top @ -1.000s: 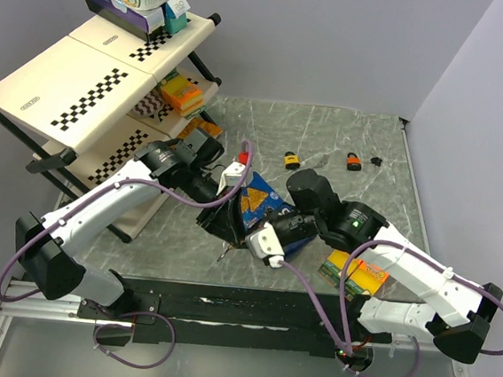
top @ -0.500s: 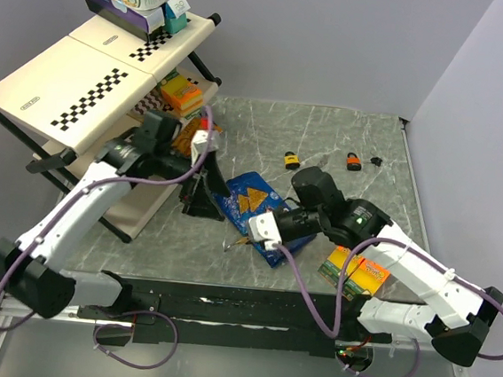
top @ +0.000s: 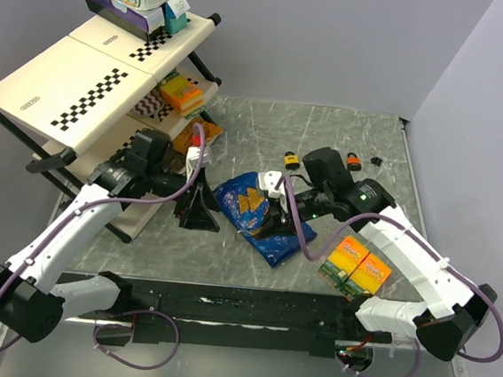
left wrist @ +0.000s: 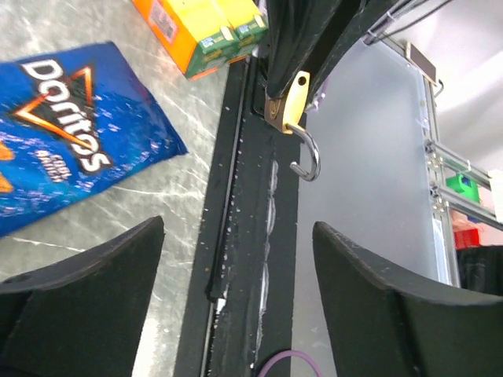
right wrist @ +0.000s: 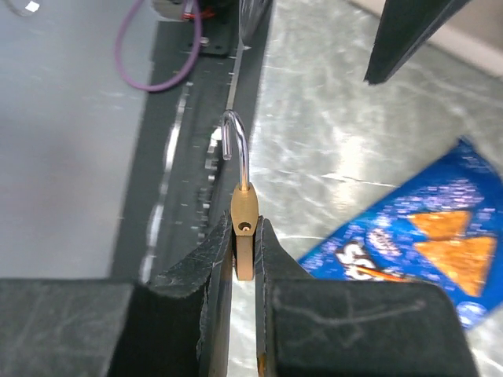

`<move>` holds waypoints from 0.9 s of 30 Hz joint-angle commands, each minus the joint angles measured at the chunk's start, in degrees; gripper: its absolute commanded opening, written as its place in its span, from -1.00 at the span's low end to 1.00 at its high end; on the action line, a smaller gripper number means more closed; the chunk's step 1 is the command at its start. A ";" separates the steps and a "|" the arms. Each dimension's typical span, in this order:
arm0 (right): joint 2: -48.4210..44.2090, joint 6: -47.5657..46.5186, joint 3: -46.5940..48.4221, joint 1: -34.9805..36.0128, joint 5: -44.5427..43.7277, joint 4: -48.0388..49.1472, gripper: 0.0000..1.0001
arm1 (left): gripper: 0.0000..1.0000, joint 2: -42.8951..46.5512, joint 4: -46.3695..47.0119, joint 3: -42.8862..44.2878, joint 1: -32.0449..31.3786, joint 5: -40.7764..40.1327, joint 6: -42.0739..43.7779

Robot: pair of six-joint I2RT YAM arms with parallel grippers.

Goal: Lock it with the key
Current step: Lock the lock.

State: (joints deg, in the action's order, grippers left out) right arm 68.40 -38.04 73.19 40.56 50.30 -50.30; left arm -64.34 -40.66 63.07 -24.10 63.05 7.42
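My right gripper (right wrist: 244,221) is shut on a brass padlock (right wrist: 244,206) and holds it by its flat sides. The padlock's silver shackle (right wrist: 236,145) stands open and points toward my left gripper. In the left wrist view the same padlock (left wrist: 286,100) hangs from the right gripper's dark fingers with its shackle hooked downward. In the top view the right gripper (top: 273,210) hovers over a blue Doritos bag (top: 249,199). My left gripper (top: 200,210) stands open and empty to the left of the bag, and its jaws (left wrist: 236,236) are wide apart. I see no key in any view.
Two small orange padlocks (top: 291,160) (top: 353,162) and a tiny dark item (top: 375,160) lie at the far side. A pair of orange-green boxes (top: 357,263) sits at the right front. A checkered shelf rack (top: 84,74) with packages stands on the left.
The left gripper has opened and drawn back to the left, away from the right gripper. The right gripper has swung away over the chip bag, still holding the padlock.
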 commanded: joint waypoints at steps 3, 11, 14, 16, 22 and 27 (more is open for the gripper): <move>2.87 5.43 5.30 -0.39 6.38 -3.57 -1.00 | 0.42 1.23 5.86 -1.19 -5.60 0.14 -2.59; 5.51 8.25 7.14 -0.56 6.56 -4.89 -1.00 | 0.20 3.17 10.16 -3.57 -10.27 -1.60 -5.04; 5.95 9.30 7.93 -0.48 5.34 -4.72 -1.00 | 0.15 2.29 10.17 -3.30 -10.44 -1.52 -5.40; 6.13 9.92 8.37 -0.39 5.07 -4.80 -1.00 | 0.09 2.37 11.31 -3.57 -10.71 -1.87 -6.01; 7.27 10.80 9.51 -0.39 4.80 -6.38 -1.00 | -0.07 2.11 12.10 -3.39 -11.94 -3.81 -6.28; 8.24 10.97 10.22 -0.39 5.68 -6.83 -1.00 | -0.29 2.63 12.80 -3.83 -12.20 -4.51 -6.01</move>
State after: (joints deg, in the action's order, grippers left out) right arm 75.92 -28.29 80.01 40.45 53.67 -56.21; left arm -62.41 -30.57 59.46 -35.90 59.37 1.87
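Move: The yellow padlock held by the right hand, shackle towards the left hand, lies about 7 cm to the left hand's right, 3 cm back and nearly level. The Doritos bag is some 9 cm ahead, 10 cm right and 22 cm below; the orange boxes 33 cm right, 1 cm back and 24 cm down. From the right hand, the padlock sits about 2 cm left, 1 cm down and level fore and aft. Left hand goes back and right, about 5 cm, half closing around the shackle as the right wrist turns 15 degrees. ##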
